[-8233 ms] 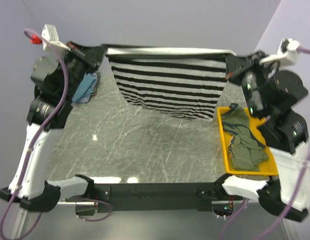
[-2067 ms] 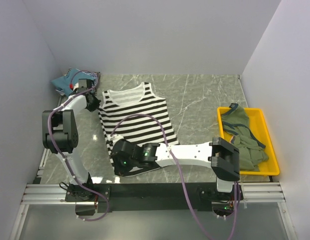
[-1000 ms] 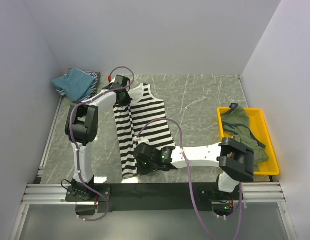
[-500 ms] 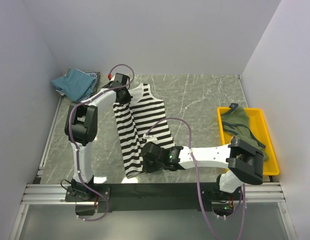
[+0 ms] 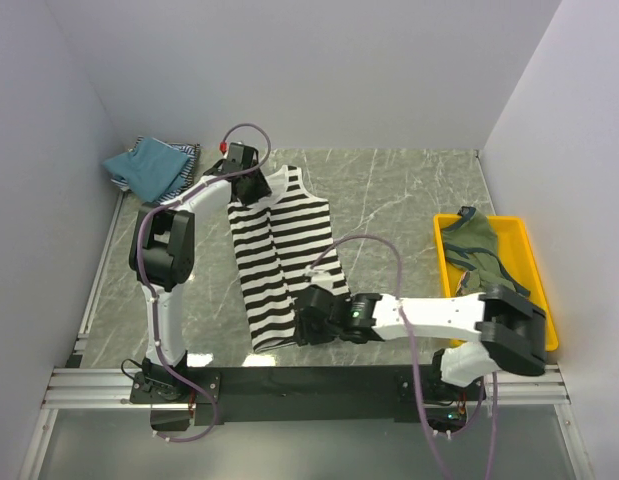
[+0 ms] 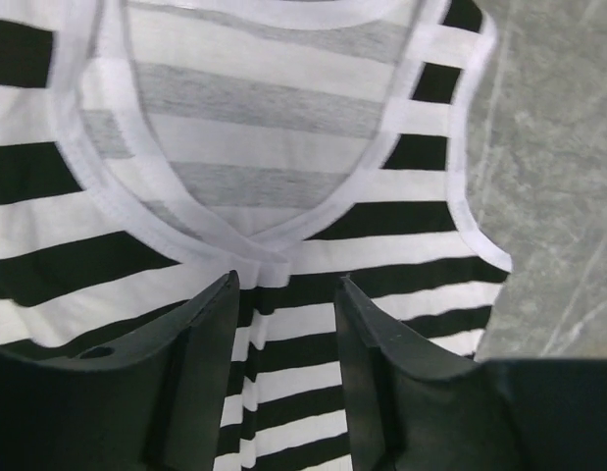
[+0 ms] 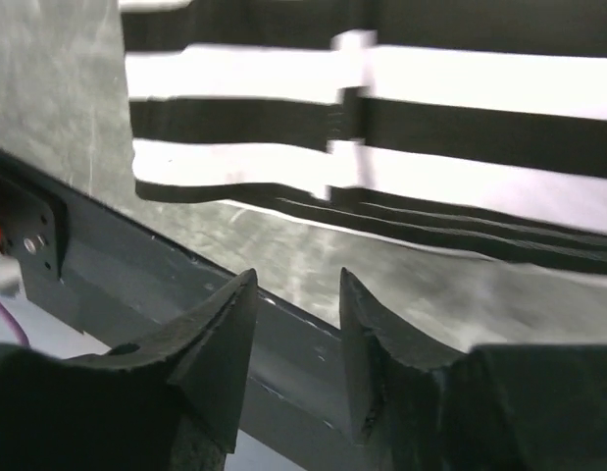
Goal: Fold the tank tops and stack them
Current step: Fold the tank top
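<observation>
The black-and-white striped tank top point(image 5: 289, 250) lies flat mid-table, its left side folded lengthwise over the middle. My left gripper point(image 5: 251, 190) hovers open at the neckline; in the left wrist view the fingers point(image 6: 286, 285) straddle the white neck band point(image 6: 254, 250) without pinching it. My right gripper point(image 5: 307, 322) is open by the bottom hem; in the right wrist view its tips point(image 7: 296, 277) hang over the table's near edge, just short of the hem point(image 7: 381, 201). The teal tank top point(image 5: 147, 168) sits at the back left on the fine-striped one point(image 5: 192, 153). The olive-green top point(image 5: 484, 260) lies in the tray.
The yellow tray point(image 5: 447, 290) stands along the right edge of the table. Grey walls close in the back and both sides. The black rail point(image 5: 289, 382) carrying the arm bases runs along the near edge. The right arm's cable point(image 5: 374, 245) loops over the marble surface.
Both grippers have opened and let go of the striped top. Its folded left side now rests flat. The right arm has slid a little to the right along the hem.
</observation>
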You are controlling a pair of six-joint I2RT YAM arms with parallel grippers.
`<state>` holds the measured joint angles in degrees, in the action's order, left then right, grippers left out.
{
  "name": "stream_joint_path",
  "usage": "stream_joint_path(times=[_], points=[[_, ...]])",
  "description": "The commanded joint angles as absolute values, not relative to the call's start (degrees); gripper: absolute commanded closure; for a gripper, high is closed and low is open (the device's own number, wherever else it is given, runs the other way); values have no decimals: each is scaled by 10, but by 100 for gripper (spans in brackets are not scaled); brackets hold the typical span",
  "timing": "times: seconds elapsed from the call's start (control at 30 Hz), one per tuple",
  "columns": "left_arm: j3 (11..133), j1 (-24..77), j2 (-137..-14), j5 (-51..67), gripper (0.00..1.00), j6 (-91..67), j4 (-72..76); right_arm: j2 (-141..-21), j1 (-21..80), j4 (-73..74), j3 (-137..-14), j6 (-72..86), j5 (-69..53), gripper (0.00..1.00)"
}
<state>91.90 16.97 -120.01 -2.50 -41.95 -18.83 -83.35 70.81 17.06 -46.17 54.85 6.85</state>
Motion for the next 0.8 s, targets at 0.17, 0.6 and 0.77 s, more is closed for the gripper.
stream_joint_path(times=[0.17, 0.6, 0.77], points=[[1022, 194, -1189, 62, 51, -376, -159, -647, 563, 276, -374, 625, 184, 52], [1089, 309, -1313, -39, 52, -332, -40, -561, 452, 286, -264, 664, 182, 52], [1131, 335, -1348, -148, 52, -288, -60, -577, 452, 263, -250, 670, 161, 53]])
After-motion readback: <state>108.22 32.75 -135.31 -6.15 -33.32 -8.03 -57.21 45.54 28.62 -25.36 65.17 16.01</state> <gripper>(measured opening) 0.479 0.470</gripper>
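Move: The left hand goes for the tank top's right underarm corner, about 17 cm to its right, 2 cm ahead and 3 cm lower; the neckline lies 5 cm ahead and 3 cm right, the right strap 7 cm ahead and 9 cm right. The right hand's aim is the right hem corner, some 17 cm right, 6 ahead and 5 down; the middle fold's hem end is 2 cm ahead and 2 cm left of the hand, the left hem corner about 12 cm left and 1 back. Rightwards with both hands, fingers staying half open. The left hand arches up some 9 cm over the neckline side and back down onto or just above the right underarm corner, 17 cm across, turning clockwise. The right hand hops right and forward, dips back slightly, and sinks to the right hem corner, turning about 40 degrees clockwise. ##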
